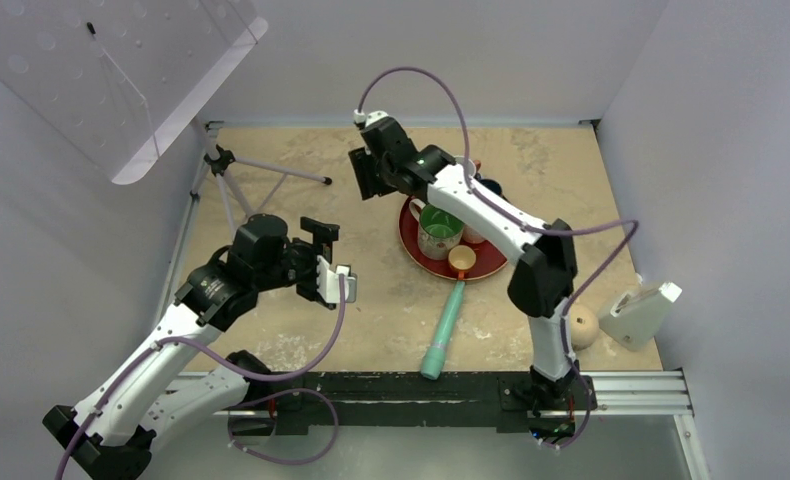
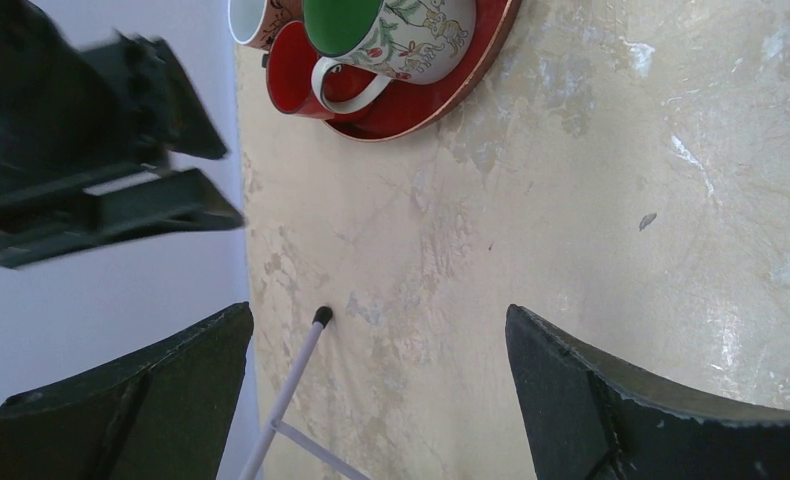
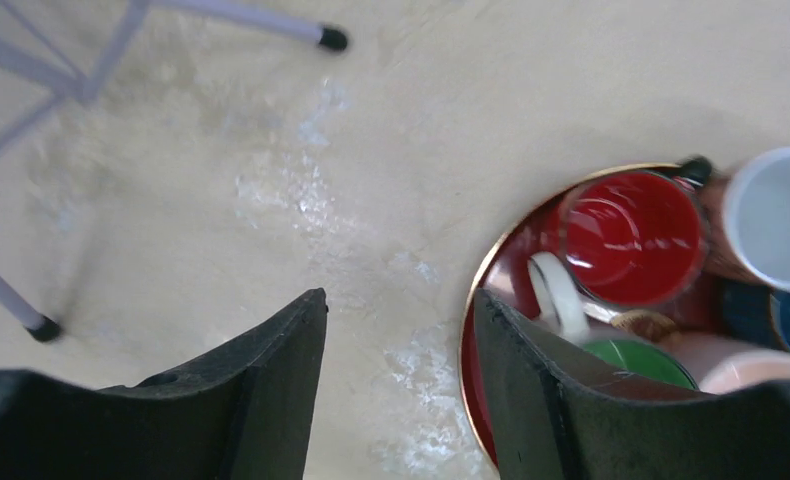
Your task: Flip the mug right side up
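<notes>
The mug (image 1: 583,325) is a rounded beige shape on the table at the right, close to the right arm's base. Only its outside shows, with no opening in sight. Neither wrist view holds it. My right gripper (image 1: 371,185) hangs far from it, over the table just left of the red tray. In the right wrist view this gripper (image 3: 401,295) is open, with bare table between its fingers. At the left, my left gripper (image 1: 329,258) also hangs well away from the mug. Its wrist view shows the left gripper (image 2: 378,310) wide open over bare table.
A red tray (image 1: 421,262) carries a green-inside mug (image 1: 439,228), a pale peach-inside cup (image 1: 461,258), a red cup (image 3: 636,235) and a white cup (image 3: 776,215). A teal stick (image 1: 443,335) lies near it. A white wedge (image 1: 641,312) stands beside the mug. A tripod (image 1: 233,175) stands far left.
</notes>
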You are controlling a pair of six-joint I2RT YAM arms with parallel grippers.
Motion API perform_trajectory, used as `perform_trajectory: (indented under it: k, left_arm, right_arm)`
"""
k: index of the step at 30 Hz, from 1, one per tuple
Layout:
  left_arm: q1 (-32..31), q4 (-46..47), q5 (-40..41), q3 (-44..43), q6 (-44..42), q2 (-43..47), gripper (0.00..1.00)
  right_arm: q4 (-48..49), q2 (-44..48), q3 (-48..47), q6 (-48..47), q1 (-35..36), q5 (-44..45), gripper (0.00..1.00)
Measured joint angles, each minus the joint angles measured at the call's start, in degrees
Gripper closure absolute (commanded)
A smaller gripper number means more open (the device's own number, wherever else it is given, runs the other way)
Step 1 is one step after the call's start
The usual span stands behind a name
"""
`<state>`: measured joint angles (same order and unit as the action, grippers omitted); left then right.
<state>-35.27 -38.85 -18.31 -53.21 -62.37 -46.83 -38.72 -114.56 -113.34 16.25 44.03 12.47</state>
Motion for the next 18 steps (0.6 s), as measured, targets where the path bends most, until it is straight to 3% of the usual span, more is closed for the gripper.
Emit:
perform_trajectory:
  k: [6, 7, 11, 18]
  left_arm:
    - [0.0, -0.04, -1.7, -1.57, 4.39, -0.2, 0.0]
    - [0.0, -0.04, -2.01, -1.66, 5.09, -0.2, 0.0]
    - [0.0, -0.02, -2.91, -1.66, 8.39, -0.11, 0.0]
    - [0.0, 0.13, -3.76, -0.76, 11.54, 2.82, 0.0]
  right_arm:
    - [-1.77, 20.31, 11.69, 11.13, -4.39, 7.82, 0.39]
    - [-2.32, 23.63, 15.17, 13.4, -7.02, 8.13, 0.39]
    - [-5.29, 32.17, 29.81, 20.7, -20.63, 8.96, 0.21]
    - [-12.44, 45.4, 53.75, 33.29, -43.15, 8.76, 0.21]
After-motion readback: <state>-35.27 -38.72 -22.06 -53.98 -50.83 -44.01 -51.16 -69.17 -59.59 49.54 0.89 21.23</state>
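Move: The right hand hangs empty above the table just off the red tray's forward-left side. The cream pot towards which it swings is about 44 cm to its right, 27 cm back and 17 cm down. The tray's middle is roughly 17 cm right, 3 cm back and 20 cm down, with the pink mug some 21 cm right and 3 cm back. From the left hand, the cream pot lies about 57 cm right and 8 cm back, well below. Swing the empty right gripper about 40 cm to the right, arching up over the mugs on the tray and then sinking, while drawing back some 13 cm to come down between tray and cream pot. Turn it clockwise roughly 75 degrees on the way, pitch the fingers steeper and spread them wider; touch nothing. Let the left gripper ease back a couple of centimetres, still open. ##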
